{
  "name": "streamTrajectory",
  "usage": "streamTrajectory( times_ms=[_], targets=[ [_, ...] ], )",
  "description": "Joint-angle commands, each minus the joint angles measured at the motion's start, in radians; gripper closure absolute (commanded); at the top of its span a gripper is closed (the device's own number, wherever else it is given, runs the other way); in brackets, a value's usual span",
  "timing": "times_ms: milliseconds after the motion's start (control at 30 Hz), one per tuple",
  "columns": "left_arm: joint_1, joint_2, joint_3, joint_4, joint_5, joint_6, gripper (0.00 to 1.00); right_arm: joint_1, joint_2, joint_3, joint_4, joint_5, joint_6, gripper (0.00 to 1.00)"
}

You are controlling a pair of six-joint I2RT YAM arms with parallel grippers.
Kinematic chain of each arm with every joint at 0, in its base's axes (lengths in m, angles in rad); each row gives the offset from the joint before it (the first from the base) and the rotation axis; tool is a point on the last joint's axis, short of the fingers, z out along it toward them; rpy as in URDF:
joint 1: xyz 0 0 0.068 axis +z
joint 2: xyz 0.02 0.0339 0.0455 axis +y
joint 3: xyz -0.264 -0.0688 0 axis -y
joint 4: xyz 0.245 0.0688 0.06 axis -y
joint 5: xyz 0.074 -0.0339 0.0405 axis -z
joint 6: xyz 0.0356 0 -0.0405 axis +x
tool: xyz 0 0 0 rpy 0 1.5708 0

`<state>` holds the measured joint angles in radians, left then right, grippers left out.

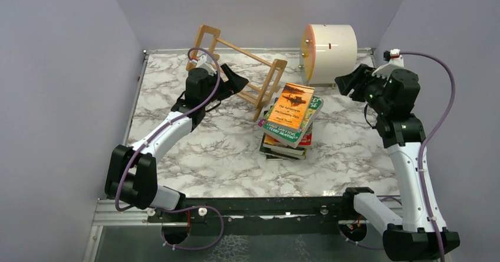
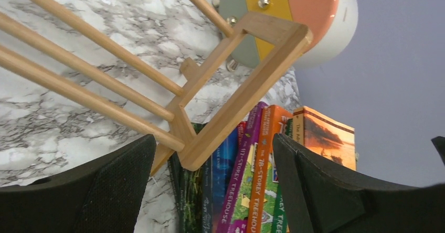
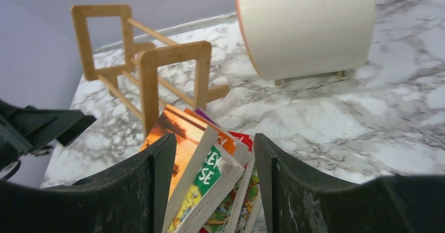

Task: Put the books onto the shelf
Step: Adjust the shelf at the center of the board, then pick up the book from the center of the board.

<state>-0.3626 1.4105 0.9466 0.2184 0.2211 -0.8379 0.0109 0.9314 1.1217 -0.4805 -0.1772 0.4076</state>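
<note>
The books (image 1: 290,119) lie in a loose stack on the marble table, an orange cover on top. The shelf (image 1: 280,64) lies tilted behind and to the left of them, one end piece touching the stack. My left gripper (image 1: 237,83) is open beside the shelf's rails, empty. In the left wrist view the shelf's end piece (image 2: 241,81) and the books' spines (image 2: 252,175) show beyond the open left gripper (image 2: 215,191). My right gripper (image 1: 344,84) hovers open to the right of the stack. The right wrist view shows the books (image 3: 194,165) below its parted fingers (image 3: 294,191).
A cream cylindrical drum (image 1: 330,45) stands at the back right, close to my right gripper and just behind the books. It also fills the top of the right wrist view, drum (image 3: 309,28). Grey walls close in the table (image 1: 194,156) on three sides.
</note>
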Motion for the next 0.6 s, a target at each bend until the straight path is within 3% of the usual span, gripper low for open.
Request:
streamTrajectory(
  times_ms=[0, 400, 567],
  targets=[
    [-0.018, 0.002, 0.053, 0.002, 0.072, 0.009, 0.24, -0.006, 0.039, 0.049, -0.067, -0.221, -0.015, 0.45],
    [-0.133, 0.006, 0.125, -0.099, 0.069, 0.040, 0.21, -0.005, 0.012, 0.078, -0.152, -0.412, -0.013, 0.43],
    [-0.188, 0.016, 0.136, -0.122, 0.048, 0.036, 0.21, -0.003, -0.024, 0.048, -0.201, -0.417, -0.030, 0.43]
  ],
)
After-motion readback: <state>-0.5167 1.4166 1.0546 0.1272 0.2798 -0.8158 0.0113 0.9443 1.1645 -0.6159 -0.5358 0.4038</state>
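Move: Off to the left hand's right, about 19 cm, lies the orange book topping the stack, some 7 cm farther back and 10 cm lower. The shelf's right end stands about 5 cm ahead and 11 cm to the right of that hand. From the right hand, the orange book is about 15 cm to the left, roughly 1 cm ahead and 19 cm below; the white drum is some 26 cm ahead and 3 cm to the right. Closing in on the book stack from both sides, high and touching nothing: the left hand swings about 7 cm right and 4 cm back, rising slightly and turning clockwise, its fingers staying wide open. The right hand comes left and back at nearly level height, turning some 20 degrees counter-clockwise and tipping slightly down, its fingers staying half open. ##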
